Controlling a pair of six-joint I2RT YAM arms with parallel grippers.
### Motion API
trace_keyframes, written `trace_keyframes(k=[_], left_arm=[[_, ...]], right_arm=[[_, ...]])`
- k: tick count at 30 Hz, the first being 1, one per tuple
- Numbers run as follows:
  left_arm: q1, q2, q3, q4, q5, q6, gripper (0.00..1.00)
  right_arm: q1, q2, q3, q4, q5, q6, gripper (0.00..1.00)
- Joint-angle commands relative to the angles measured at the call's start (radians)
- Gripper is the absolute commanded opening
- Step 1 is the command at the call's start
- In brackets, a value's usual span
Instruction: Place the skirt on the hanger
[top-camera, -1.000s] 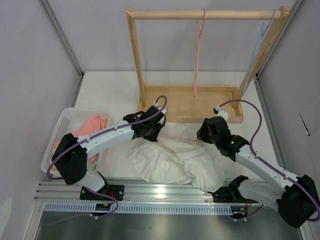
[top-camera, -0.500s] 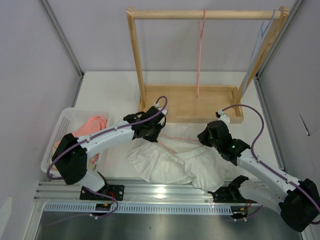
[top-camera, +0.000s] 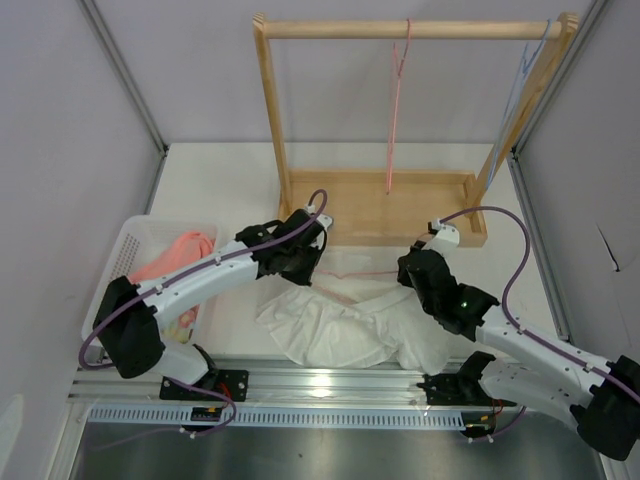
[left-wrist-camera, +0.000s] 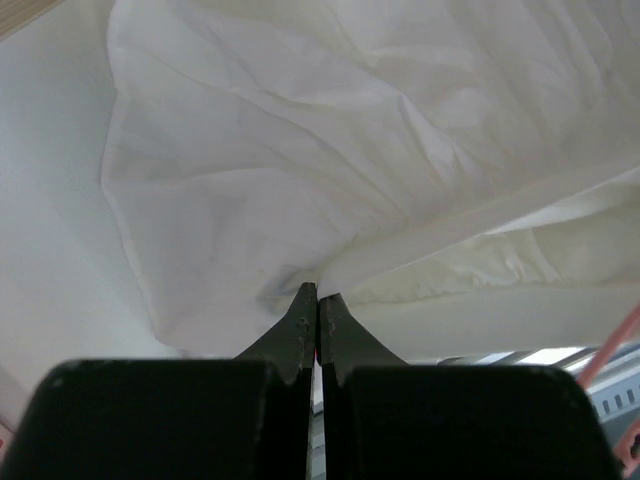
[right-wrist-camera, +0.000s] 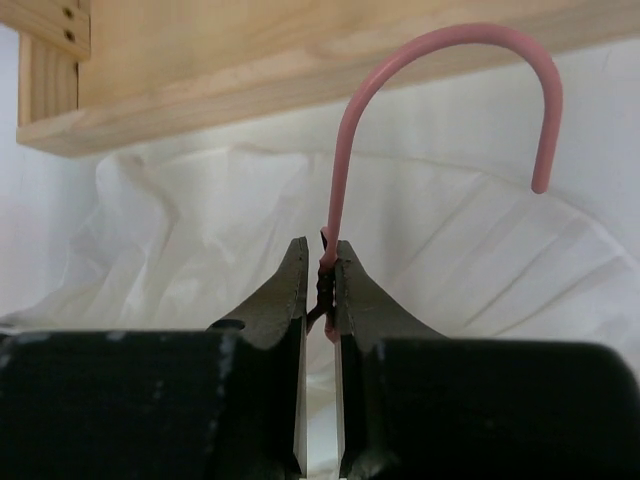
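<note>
The white crinkled skirt (top-camera: 335, 328) lies bunched on the table between the two arms. In the left wrist view it fills the frame as the skirt (left-wrist-camera: 300, 150). My left gripper (top-camera: 303, 272) sits at its upper left edge, and the left gripper (left-wrist-camera: 318, 292) is shut on a fold of the fabric. The pale pink hanger (top-camera: 365, 272) lies across the top of the skirt. My right gripper (top-camera: 407, 270) is at its right end. Up close, the right gripper (right-wrist-camera: 322, 262) is shut on the twisted neck of the hanger (right-wrist-camera: 352, 150), whose hook curves up and to the right.
A wooden rack (top-camera: 380, 205) stands behind the skirt, its base (right-wrist-camera: 250, 70) just ahead of my right fingers. A deeper pink hanger (top-camera: 397, 100) hangs from its rod, a light blue one (top-camera: 527, 60) at its right post. A white basket (top-camera: 118, 262) of pink clothes sits left.
My right gripper has closed on the hanger's neck and risen slightly. The left arm has edged a little to the left, still gripping the skirt.
</note>
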Motion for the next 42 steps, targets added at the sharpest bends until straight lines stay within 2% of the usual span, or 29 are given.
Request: trace_keyframes(k=[1, 12, 20, 26, 35, 39, 42], left_arm=[[0.004, -0.07, 0.046, -0.051, 0.0, 0.025, 0.0], [0.035, -0.131, -0.082, 0.02, 0.007, 0.016, 0.0], [0.044, -0.12, 0.068, -0.032, -0.067, 0.002, 0.0], [0.044, -0.087, 0.18, -0.064, -0.142, -0.001, 0.0], [0.044, -0.054, 0.259, -0.112, -0.217, 0.031, 0.0], [0.027, -0.05, 0.276, -0.088, -0.124, 0.038, 0.0], [-0.025, -0.033, 0.277, -0.043, -0.092, 0.036, 0.0]], right_arm=[[0.015, 0.021, 0.012, -0.017, 0.233, -0.129, 0.0], [-0.005, 0.07, 0.056, 0.008, 0.285, -0.186, 0.0], [0.037, 0.056, 0.012, 0.058, 0.319, -0.243, 0.0], [0.118, 0.058, 0.003, 0.095, 0.353, -0.29, 0.0], [0.191, 0.071, -0.004, 0.106, 0.429, -0.349, 0.0], [0.208, 0.062, -0.004, 0.13, 0.397, -0.359, 0.0], [0.245, 0.103, 0.052, 0.144, 0.396, -0.365, 0.0]])
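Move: The left fingers hold the skirt's waist; the hanger's left end is about 2 cm to their right, level front to back and some 2 cm higher. The skirt's middle lies roughly 10 cm right, 8 cm back and 7 cm below. The rack base is 17 cm ahead and 16 cm right, 10 cm lower. From the right hand, holding the hanger's neck, the skirt's middle is 11 cm left, 9 cm back and 9 cm below. Left hand lifts the pinched waist about 8 cm and forward; right hand raises the hanger 3 cm, tilting 20 degrees. ##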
